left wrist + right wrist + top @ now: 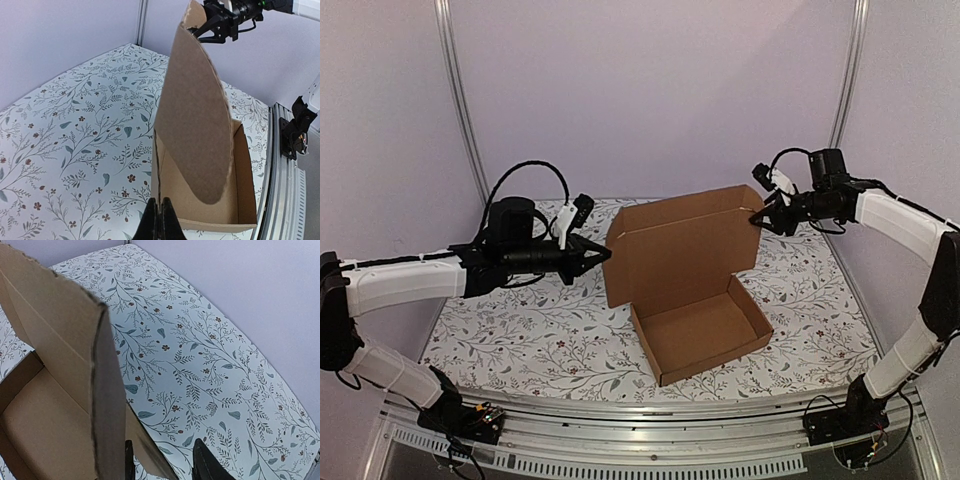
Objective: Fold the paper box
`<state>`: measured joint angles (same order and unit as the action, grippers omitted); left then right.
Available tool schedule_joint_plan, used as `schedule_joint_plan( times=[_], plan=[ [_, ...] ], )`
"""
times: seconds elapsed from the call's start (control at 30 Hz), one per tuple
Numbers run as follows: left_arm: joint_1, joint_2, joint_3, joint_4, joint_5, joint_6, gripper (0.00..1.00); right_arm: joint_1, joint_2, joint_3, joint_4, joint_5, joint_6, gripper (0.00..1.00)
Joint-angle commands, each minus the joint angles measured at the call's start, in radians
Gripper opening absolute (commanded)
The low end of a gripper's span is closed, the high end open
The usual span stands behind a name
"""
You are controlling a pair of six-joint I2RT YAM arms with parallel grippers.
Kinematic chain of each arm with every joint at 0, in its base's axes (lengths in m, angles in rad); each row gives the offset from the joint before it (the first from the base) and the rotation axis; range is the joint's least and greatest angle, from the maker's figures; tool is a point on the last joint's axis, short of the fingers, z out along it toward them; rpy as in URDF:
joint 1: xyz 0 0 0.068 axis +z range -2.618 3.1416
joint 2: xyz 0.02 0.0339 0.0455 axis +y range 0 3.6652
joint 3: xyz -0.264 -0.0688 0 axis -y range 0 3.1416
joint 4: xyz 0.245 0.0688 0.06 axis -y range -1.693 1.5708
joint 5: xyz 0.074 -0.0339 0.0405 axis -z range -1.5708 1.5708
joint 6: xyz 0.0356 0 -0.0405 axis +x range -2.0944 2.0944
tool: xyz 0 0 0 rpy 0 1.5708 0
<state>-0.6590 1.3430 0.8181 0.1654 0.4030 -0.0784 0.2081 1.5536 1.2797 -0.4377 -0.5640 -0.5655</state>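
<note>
The paper box (pixel 695 325) is a brown cardboard carton sitting on the floral table, and its lid (pixel 682 243) stands upright behind the shallow tray. My left gripper (pixel 605 254) is shut, with its tips against the lid's left edge. In the left wrist view that gripper (pixel 160 209) has its fingers pressed together at the lid's left edge. My right gripper (pixel 759 216) is at the lid's top right corner. The right wrist view shows the gripper (pixel 165 464) with its jaws apart and the lid's side flap (pixel 145 445) between them, near the left finger (pixel 129 462).
A floral cloth (pixel 520 330) covers the table. A metal rail (pixel 640 425) runs along the near edge and holds both arm bases. Pale walls with upright posts (pixel 460 100) enclose the back and sides. The right arm's base (pixel 299 127) sits to the right of the box.
</note>
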Motion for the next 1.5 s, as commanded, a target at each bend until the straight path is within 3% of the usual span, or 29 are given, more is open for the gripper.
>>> schedule_joint_plan(
  times=[0.0,0.3,0.6,0.97,1.2,1.47],
  plan=[
    [0.009,0.005,0.01,-0.026,-0.017,0.003,0.0,-0.004,-0.013,-0.029,0.03,-0.023,0.016,0.34],
    [0.003,0.004,0.048,-0.073,-0.092,-0.039,0.0,0.01,-0.13,-0.166,0.106,0.012,0.083,0.0],
    [-0.054,-0.004,0.107,-0.16,-0.219,-0.084,0.0,0.151,-0.277,-0.309,0.167,0.179,0.171,0.0],
    [-0.14,0.035,0.175,-0.271,-0.398,-0.303,0.0,0.463,-0.429,-0.365,0.19,0.719,0.471,0.0],
    [-0.204,0.036,0.157,-0.274,-0.504,-0.395,0.0,0.629,-0.412,-0.382,0.231,0.995,0.699,0.0],
    [-0.287,0.035,0.136,-0.291,-0.663,-0.436,0.0,0.772,-0.326,-0.381,0.272,1.187,0.826,0.0]
  ],
)
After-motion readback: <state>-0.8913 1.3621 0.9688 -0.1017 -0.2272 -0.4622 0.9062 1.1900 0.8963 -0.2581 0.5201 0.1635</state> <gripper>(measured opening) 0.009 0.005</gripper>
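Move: The raised lid panel's right edge stands between the right hand's part-open fingers, its middle roughly 3 cm lower and 1 cm to the left. From this hand the lid's top flap is some 14 cm left, about level fore and aft and 4 cm higher; the tray's middle lies about 9 cm left, 14 cm back and 18 cm down. The left hand already pinches the lid's left edge; the right edge is about 11 cm ahead of it and 29 cm to its right. Back towards the base and somewhat left goes the right hand, first shutting its fingers on the lid's right edge, then drawing it some 11 cm back and 5 cm left while turning about 35 degrees clockwise. The left hand keeps its pinch on the left edge as a near-fixed pivot, easing about 2.5 cm forward and mostly back again while turning nearly 30 degrees counter-clockwise. ##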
